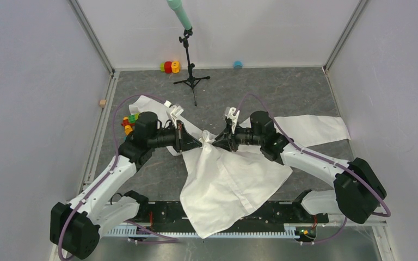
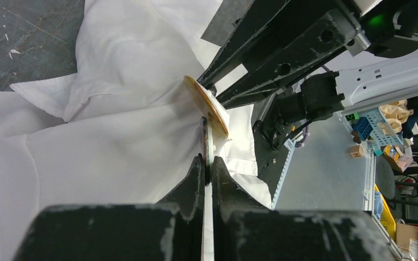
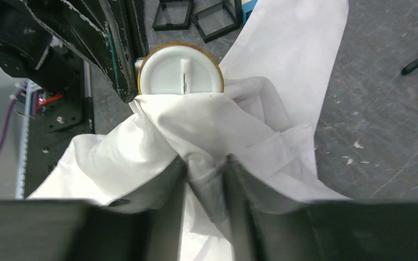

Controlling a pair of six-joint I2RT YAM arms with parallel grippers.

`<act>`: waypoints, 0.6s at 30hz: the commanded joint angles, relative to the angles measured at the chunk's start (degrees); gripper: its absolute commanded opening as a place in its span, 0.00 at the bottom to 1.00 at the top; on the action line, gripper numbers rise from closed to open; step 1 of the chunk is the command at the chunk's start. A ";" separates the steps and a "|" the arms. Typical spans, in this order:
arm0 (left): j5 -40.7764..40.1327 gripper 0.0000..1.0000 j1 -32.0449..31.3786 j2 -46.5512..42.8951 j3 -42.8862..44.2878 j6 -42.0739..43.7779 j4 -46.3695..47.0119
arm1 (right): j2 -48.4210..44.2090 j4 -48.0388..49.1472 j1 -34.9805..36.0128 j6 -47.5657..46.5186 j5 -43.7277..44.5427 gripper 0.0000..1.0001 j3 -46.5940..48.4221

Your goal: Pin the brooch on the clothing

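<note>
The clothing (image 1: 228,185), a white shirt, lies on the grey table and is pulled up into a peak between the two arms. My left gripper (image 1: 198,140) is shut on the brooch (image 2: 211,109), a round orange-gold disc seen edge-on and pressed against the fabric (image 2: 103,147). Its tips (image 2: 207,163) clamp the thin lower edge. In the right wrist view the brooch (image 3: 179,68) shows a white round back with an orange rim above the bunched shirt (image 3: 212,119). My right gripper (image 3: 206,163) pinches a fold of shirt just below it, at the peak (image 1: 215,140).
A black tripod stand (image 1: 190,70) with a green top is behind the arms. Red and yellow toy blocks (image 1: 170,66) and a blue piece (image 1: 238,64) sit by the back wall. Coloured blocks (image 1: 128,124) lie beside the left arm. Grey walls enclose the table.
</note>
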 commanded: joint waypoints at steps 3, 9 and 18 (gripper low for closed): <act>1.47 0.02 1.05 -3.29 -0.83 -1.93 5.11 | 0.87 0.49 1.28 1.08 3.54 0.04 -1.55; 2.02 0.02 1.61 -3.63 -1.44 -3.27 7.09 | 0.68 -1.99 1.48 1.80 6.01 0.00 -2.68; 2.17 0.02 2.54 -4.46 -2.55 -5.40 10.46 | 2.53 -8.72 1.40 2.93 11.63 0.00 -0.67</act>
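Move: The right hand's half-closed fingers already straddle a bunched fold of the clothing, about 1 cm below their tips and level otherwise. The brooch, its lower part covered by cloth, stands some 4 cm to the left of that hand, 2 cm above and 1 cm back; the left fingertips are about 5 cm to the left and 3 cm above. From the left hand, the same fold lies about 5 cm to the right and 4 cm lower, level ahead. The right hand sinks about 2 cm as its fingers close fully, pinching the clothing fold below the brooch. ##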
